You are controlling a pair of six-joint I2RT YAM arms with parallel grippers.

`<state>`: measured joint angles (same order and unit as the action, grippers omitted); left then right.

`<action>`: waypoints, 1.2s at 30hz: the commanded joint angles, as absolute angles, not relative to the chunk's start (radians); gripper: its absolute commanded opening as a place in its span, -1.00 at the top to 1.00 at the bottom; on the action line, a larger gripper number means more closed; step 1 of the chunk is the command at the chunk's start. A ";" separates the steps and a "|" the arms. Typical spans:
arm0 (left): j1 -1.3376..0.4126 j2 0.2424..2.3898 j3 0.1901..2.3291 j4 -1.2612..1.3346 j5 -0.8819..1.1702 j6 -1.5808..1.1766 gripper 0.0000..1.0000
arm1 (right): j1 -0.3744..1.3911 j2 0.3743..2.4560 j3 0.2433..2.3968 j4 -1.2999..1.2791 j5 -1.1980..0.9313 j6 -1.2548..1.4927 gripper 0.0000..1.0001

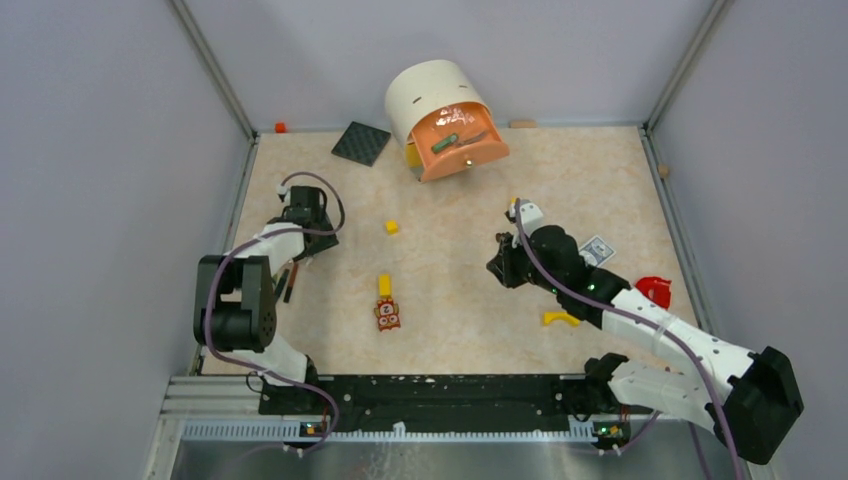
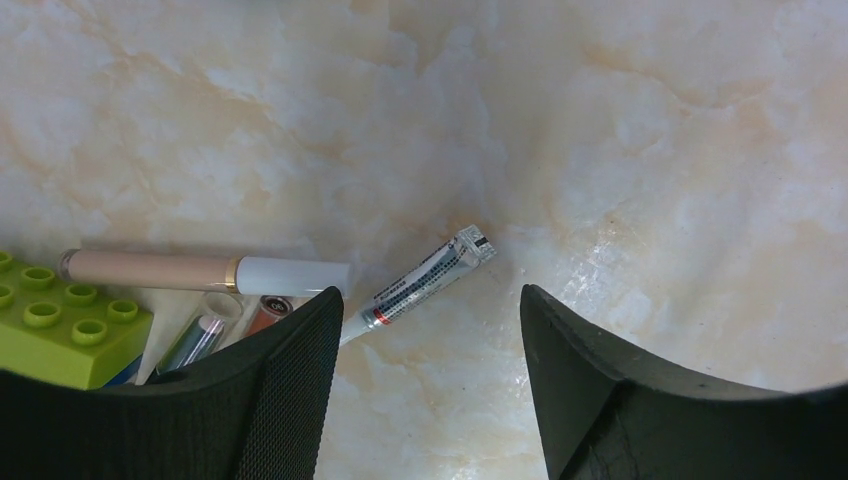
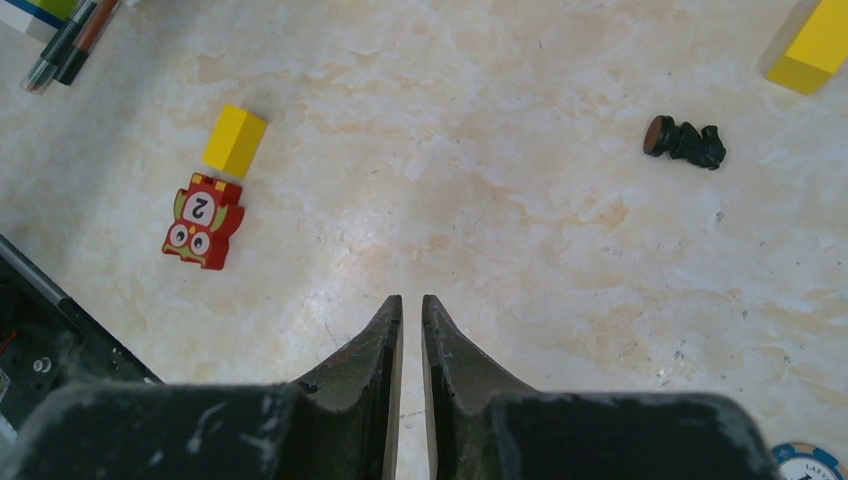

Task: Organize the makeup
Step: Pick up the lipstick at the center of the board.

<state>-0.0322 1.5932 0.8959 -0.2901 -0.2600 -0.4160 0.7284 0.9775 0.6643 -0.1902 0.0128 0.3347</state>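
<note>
In the left wrist view a thin silver tube [image 2: 430, 278] lies slanted on the marble, its tip beside my left finger [image 2: 290, 380]. A beige-and-white stick [image 2: 200, 271] and other short sticks [image 2: 205, 335] lie further left. My left gripper [image 2: 430, 292] hangs open over the tube, holding nothing. From above, dark and red sticks [image 1: 287, 282] lie next to the left gripper [image 1: 300, 245]. A green tube [image 1: 446, 143] lies in the orange drawer [image 1: 470, 155]. A black square studded plate [image 1: 360, 143] sits at the back. My right gripper [image 3: 411, 300] is shut and empty.
A green studded block [image 2: 60, 320] lies by the sticks. Two yellow blocks [image 1: 391, 227] [image 1: 384, 285] and an owl tile [image 1: 387, 315] lie mid-table. A small black part [image 3: 685, 142] lies ahead of the right gripper. A yellow piece [image 1: 560, 318] and a red object [image 1: 655, 290] lie beside the right arm.
</note>
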 commanded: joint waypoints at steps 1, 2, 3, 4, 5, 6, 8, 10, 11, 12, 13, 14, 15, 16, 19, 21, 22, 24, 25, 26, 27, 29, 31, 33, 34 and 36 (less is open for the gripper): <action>-0.024 1.602 0.913 -0.238 -0.246 -0.404 -0.40 | 0.729 0.984 0.724 -0.190 0.014 0.320 0.76; -0.024 1.605 0.913 -0.238 -0.246 -0.404 -0.39 | 0.729 0.986 0.724 -0.189 0.013 0.320 0.76; -0.023 1.608 0.913 -0.239 -0.243 -0.403 -0.38 | 0.728 0.986 0.724 -0.187 0.012 0.322 0.76; -0.023 1.611 0.913 -0.238 -0.240 -0.402 -0.38 | 0.728 0.988 0.724 -0.187 0.013 0.322 0.77; -0.022 1.614 0.913 -0.238 -0.239 -0.401 -0.37 | 0.728 0.989 0.724 -0.187 0.016 0.325 0.76; -0.021 1.617 0.914 -0.238 -0.238 -0.400 -0.36 | 0.728 0.991 0.725 -0.190 0.017 0.326 0.76; -0.017 1.624 0.917 -0.238 -0.236 -0.400 -0.36 | 0.728 0.993 0.727 -0.193 0.018 0.328 0.76; -0.012 1.631 0.919 -0.238 -0.230 -0.400 -0.35 | 0.728 0.995 0.729 -0.192 0.013 0.328 0.77; -0.010 1.635 0.921 -0.239 -0.224 -0.401 -0.34 | 0.727 0.994 0.730 -0.191 0.009 0.327 0.76; -0.008 1.638 0.923 -0.242 -0.223 -0.400 -0.33 | 0.728 0.995 0.732 -0.189 0.006 0.328 0.76; -0.006 1.641 0.926 -0.245 -0.222 -0.400 -0.31 | 0.728 0.995 0.733 -0.188 0.003 0.329 0.77; -0.007 1.643 0.930 -0.251 -0.221 -0.400 -0.30 | 0.728 0.996 0.735 -0.186 0.003 0.327 0.77; -0.006 1.648 0.936 -0.261 -0.217 -0.399 -0.30 | 0.727 0.999 0.736 -0.185 0.003 0.328 0.78; -0.006 1.653 0.945 -0.277 -0.214 -0.400 -0.30 | 0.728 1.000 0.736 -0.184 0.003 0.329 0.78; -0.006 1.672 0.966 -0.298 -0.202 -0.402 -0.19 | 0.728 1.005 0.737 -0.182 0.003 0.334 0.78; -0.006 1.676 0.966 -0.302 -0.184 -0.400 -0.06 | 0.728 1.003 0.735 -0.181 0.003 0.337 0.78; -0.007 1.673 0.965 -0.302 -0.176 -0.400 -0.03 | 0.728 1.002 0.734 -0.180 0.003 0.338 0.79; -0.006 1.670 0.960 -0.302 -0.170 -0.402 -0.01 | 0.727 1.000 0.733 -0.184 0.003 0.337 0.79; -0.006 1.669 0.958 -0.304 -0.168 -0.403 -0.01 | 0.728 0.998 0.733 -0.188 0.003 0.337 0.79; -0.007 1.669 0.956 -0.301 -0.164 -0.403 0.01 | 0.727 0.995 0.732 -0.190 0.004 0.336 0.79; -0.007 1.668 0.953 -0.300 -0.157 -0.404 0.03 | 0.728 0.992 0.732 -0.190 0.007 0.334 0.78; -0.007 1.671 0.953 -0.299 -0.144 -0.402 0.10 | 0.728 0.988 0.730 -0.191 0.009 0.332 0.79; -0.007 1.675 0.953 -0.299 -0.131 -0.402 0.16 | 0.728 0.989 0.729 -0.192 0.010 0.332 0.79; -0.007 1.677 0.953 -0.300 -0.120 -0.403 0.21 | 0.729 0.989 0.727 -0.193 0.009 0.331 0.78; -0.006 1.678 0.953 -0.301 -0.112 -0.403 0.23 | 0.729 0.988 0.727 -0.195 0.010 0.332 0.79; -0.007 1.677 0.954 -0.301 -0.102 -0.402 0.28 | 0.727 0.987 0.726 -0.200 0.014 0.332 0.79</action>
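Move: Just ahead of the left hand, about 1 cm forward, 1 cm left and 3 cm below, lies the lipstick, the small silver tube with the white cap. A pink gloss tube with a white cap is some 8 cm to the hand's left and 1 cm back; the green block sits about 12 cm left and 5 cm back. For the right hand, the lipstick is roughly 38 cm left, 13 cm ahead and 15 cm below. Sinking about 1.5 cm over the lipstick, the left hand then stays at that height and eases roughly 1 cm to the right and slightly forward. Its fingers close from about three-quarters open to under two-fifths, starting slowly and then faster; the left finger comes against the lipstick's capped end and pushes it rightwards into the narrowing gap. ##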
